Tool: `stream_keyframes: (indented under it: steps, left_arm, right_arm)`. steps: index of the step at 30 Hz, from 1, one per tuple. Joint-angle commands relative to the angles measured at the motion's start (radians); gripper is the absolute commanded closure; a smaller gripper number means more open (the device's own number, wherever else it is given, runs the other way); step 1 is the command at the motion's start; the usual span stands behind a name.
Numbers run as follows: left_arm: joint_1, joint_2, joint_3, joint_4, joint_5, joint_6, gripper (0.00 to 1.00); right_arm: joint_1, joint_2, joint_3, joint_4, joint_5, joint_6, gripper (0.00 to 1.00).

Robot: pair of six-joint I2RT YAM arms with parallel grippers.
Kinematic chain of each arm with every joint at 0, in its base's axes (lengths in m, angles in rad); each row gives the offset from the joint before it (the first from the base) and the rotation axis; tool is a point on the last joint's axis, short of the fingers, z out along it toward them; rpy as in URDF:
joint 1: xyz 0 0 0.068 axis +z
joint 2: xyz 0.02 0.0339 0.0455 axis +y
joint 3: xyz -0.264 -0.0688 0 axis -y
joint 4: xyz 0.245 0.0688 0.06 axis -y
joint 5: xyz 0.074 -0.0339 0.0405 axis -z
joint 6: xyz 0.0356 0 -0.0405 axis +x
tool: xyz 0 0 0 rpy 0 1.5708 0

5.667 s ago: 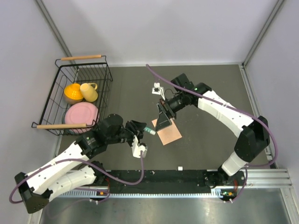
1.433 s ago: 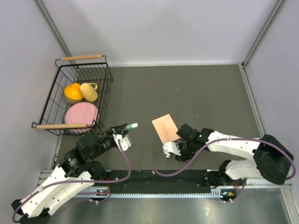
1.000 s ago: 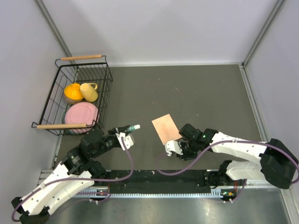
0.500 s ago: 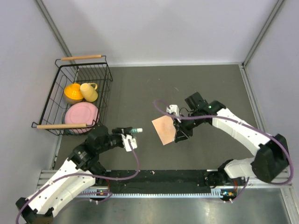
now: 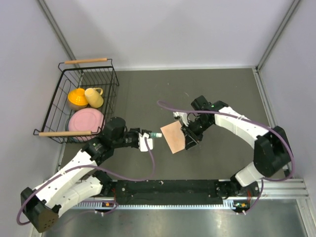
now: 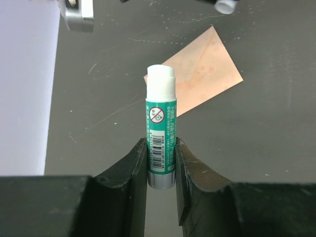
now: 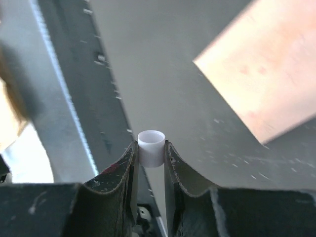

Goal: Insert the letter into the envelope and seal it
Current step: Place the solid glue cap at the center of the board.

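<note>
The peach envelope (image 5: 173, 136) lies flat on the dark table, its flap shut. My left gripper (image 5: 148, 135) is shut on an uncapped green-and-white glue stick (image 5: 155, 134), whose white tip points at the envelope's left edge. The left wrist view shows the glue stick (image 6: 161, 123) upright between the fingers (image 6: 137, 160), with the envelope (image 6: 202, 74) beyond it. My right gripper (image 5: 189, 139) hovers at the envelope's right edge, shut on a small white cap (image 7: 150, 147). Part of the envelope (image 7: 266, 84) fills the right wrist view's upper right. The letter is out of view.
A black wire basket (image 5: 64, 67) with wooden handles stands at the left. It holds an orange bowl (image 5: 77, 98), a yellow cup (image 5: 94, 97) and a pink plate (image 5: 86, 120). The black rail (image 5: 163, 188) runs along the near edge.
My left arm has reached right, bringing the glue stick up to the envelope's left edge. My right gripper has moved from the near edge up to the envelope's right side, still holding the cap.
</note>
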Motion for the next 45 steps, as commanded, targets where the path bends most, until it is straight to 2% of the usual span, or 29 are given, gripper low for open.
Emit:
stream_keyframes:
  steps: [1, 2, 5, 11, 17, 24, 32, 35, 39, 42, 45]
  left_arm:
    - [0.004, -0.039, -0.052, 0.028, 0.042, -0.024, 1.0]
    - [0.004, -0.034, -0.049, 0.023, 0.039, -0.026, 1.0]
    - [0.006, -0.028, -0.031, 0.001, 0.036, -0.047, 1.0]
    - [0.009, -0.05, -0.046, -0.005, 0.036, -0.052, 1.0]
    - [0.01, -0.048, -0.046, 0.001, 0.036, -0.059, 1.0]
    - [0.012, -0.056, -0.051, -0.006, 0.036, -0.047, 1.0]
    - [0.017, -0.062, -0.059, -0.012, 0.051, -0.039, 1.0]
    - [0.017, -0.054, -0.056, -0.009, 0.054, -0.036, 1.0]
    - [0.017, -0.045, -0.057, -0.009, 0.053, -0.024, 1.0]
    - [0.02, -0.042, -0.068, -0.009, 0.057, -0.012, 1.0]
    - [0.021, -0.042, -0.066, -0.005, 0.095, -0.023, 1.0]
  right_arm:
    - [-0.022, 0.064, -0.027, 0.115, 0.305, 0.012, 0.96]
    - [-0.022, 0.07, -0.056, 0.149, 0.397, 0.012, 0.96]
    - [-0.045, 0.11, -0.079, 0.226, 0.511, 0.031, 0.95]
    - [-0.06, 0.14, -0.11, 0.303, 0.606, 0.021, 0.87]
    - [-0.059, 0.177, -0.145, 0.346, 0.617, -0.005, 0.81]
    - [-0.059, 0.17, -0.145, 0.341, 0.596, -0.003, 0.54]
    - [-0.06, 0.145, -0.13, 0.294, 0.541, -0.002, 0.43]
    - [-0.059, 0.142, -0.118, 0.28, 0.542, -0.002, 0.42]
    - [-0.062, 0.111, -0.098, 0.255, 0.528, -0.009, 0.33]
    - [-0.076, 0.058, -0.067, 0.223, 0.47, -0.023, 0.25]
    - [-0.097, -0.051, -0.032, 0.194, 0.267, -0.054, 0.21]
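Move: The right hand holds the glue cap; its bare spot on the board lies about 8 cm ahead, 7 cm to the right and 12 cm below. The envelope's near right corner is some 7 cm ahead and 4 cm right, its middle about 12 cm ahead and 4 cm left, both 13 cm down; the glue stick hangs 4 cm ahead, 13 cm left, 6 cm higher. From the left hand the spot is roughly 5 cm ahead, 22 cm right, 20 cm down. Carrying the pinched cap, the right hand sinks about 11 cm while reaching some 8 cm forward and 7 cm right, to the bare board just right of the envelope's near right corner, its left-slanting fingers swinging some 30 degrees to point nearly straight down. There it stops and opens wide to let go of the cap, then starts easing up and slightly back by about a centimetre, while the left hand keeps its grip on the glue stick and settles about 2 cm down and a little back. ##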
